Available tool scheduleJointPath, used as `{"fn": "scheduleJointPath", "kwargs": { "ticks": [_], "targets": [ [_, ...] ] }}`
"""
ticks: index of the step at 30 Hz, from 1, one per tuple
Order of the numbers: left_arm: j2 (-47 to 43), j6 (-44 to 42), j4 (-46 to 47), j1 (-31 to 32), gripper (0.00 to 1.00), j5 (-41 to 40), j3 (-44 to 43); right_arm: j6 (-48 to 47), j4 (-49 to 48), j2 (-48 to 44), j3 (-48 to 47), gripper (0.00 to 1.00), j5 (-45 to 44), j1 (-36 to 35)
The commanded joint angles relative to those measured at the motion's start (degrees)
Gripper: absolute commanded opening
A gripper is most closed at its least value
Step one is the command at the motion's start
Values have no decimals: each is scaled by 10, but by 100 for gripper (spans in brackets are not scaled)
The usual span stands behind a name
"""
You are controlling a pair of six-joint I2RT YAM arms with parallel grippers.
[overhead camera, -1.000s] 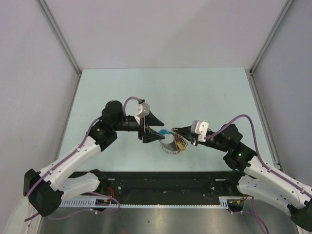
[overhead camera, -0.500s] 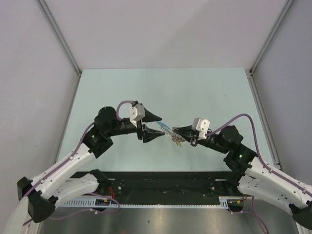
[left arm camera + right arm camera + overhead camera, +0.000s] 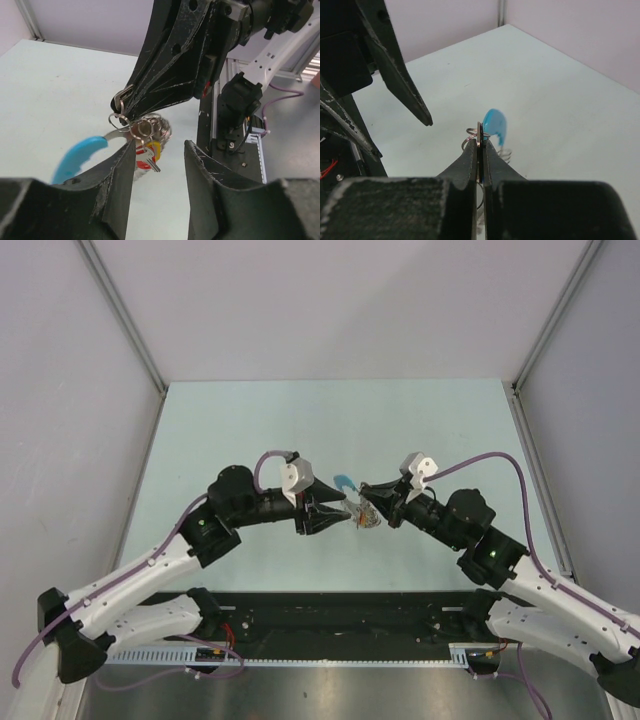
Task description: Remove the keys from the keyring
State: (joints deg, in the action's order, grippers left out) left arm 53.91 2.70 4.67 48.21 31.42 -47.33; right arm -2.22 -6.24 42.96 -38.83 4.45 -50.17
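Note:
My right gripper (image 3: 365,492) (image 3: 480,141) holds the bunch above the table, shut on a thin flat brownish key (image 3: 479,129) seen edge-on. From it hang thin wire loops of the keyring (image 3: 123,120) (image 3: 471,138), a bright blue strap (image 3: 80,152) (image 3: 346,481) (image 3: 495,125) and more keys (image 3: 149,159) with red and yellow tags. My left gripper (image 3: 338,511) (image 3: 160,147) is open just below and beside the bunch. One of its fingers (image 3: 125,165) is close to the hanging key, which lies between the jaw tips.
The pale green table (image 3: 250,420) is walled on three sides by grey panels. A black rail with cables (image 3: 340,615) runs along the near edge by the arm bases. A faint shadow of the bunch falls on the table under the grippers.
The right gripper has turned the bunch in the air, hardly moving from its place. The left gripper has come right to meet it, and its jaws have narrowed.

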Motion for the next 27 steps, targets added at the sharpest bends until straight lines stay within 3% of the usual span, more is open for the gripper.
{"fn": "scheduleJointPath", "kwargs": {
  "ticks": [1, 17, 27],
  "targets": [
    [6, 27, 48, 16, 47, -68, 3, 60, -11, -2, -33, 0, -44, -3],
    [82, 13, 72, 28, 50, -158, -16, 119, -7, 10, -33, 0, -68, -13],
    [107, -14, 56, 29, 51, -152, -21, 175, 60, 8, -57, 0, -35, -16]
  ]
}}
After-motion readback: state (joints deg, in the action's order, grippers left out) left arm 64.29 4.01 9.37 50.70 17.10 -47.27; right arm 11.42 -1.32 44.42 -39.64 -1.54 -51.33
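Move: The keys hang from the wire rings pinched in the right gripper, roughly 3 cm ahead of the left gripper, 5 cm to its right and 3 cm lower. Those rings sit about 3 cm ahead, 5 cm right and 1 cm below it; the blue-grey crescent is some 7 cm ahead, 1 cm right and 3 cm down. From the right gripper the keys are about 2 cm back, level sideways and 3 cm below. Bring the left gripper about 5 cm forward and somewhat right, sinking as it goes by nearly as much, towards the hanging rings and keys; swing it some 10 degrees counter-clockwise and leave its fingers half open. With the right gripper keep the pinch on the keyring, lower it about 2 cm and tip the fingers slightly down. ##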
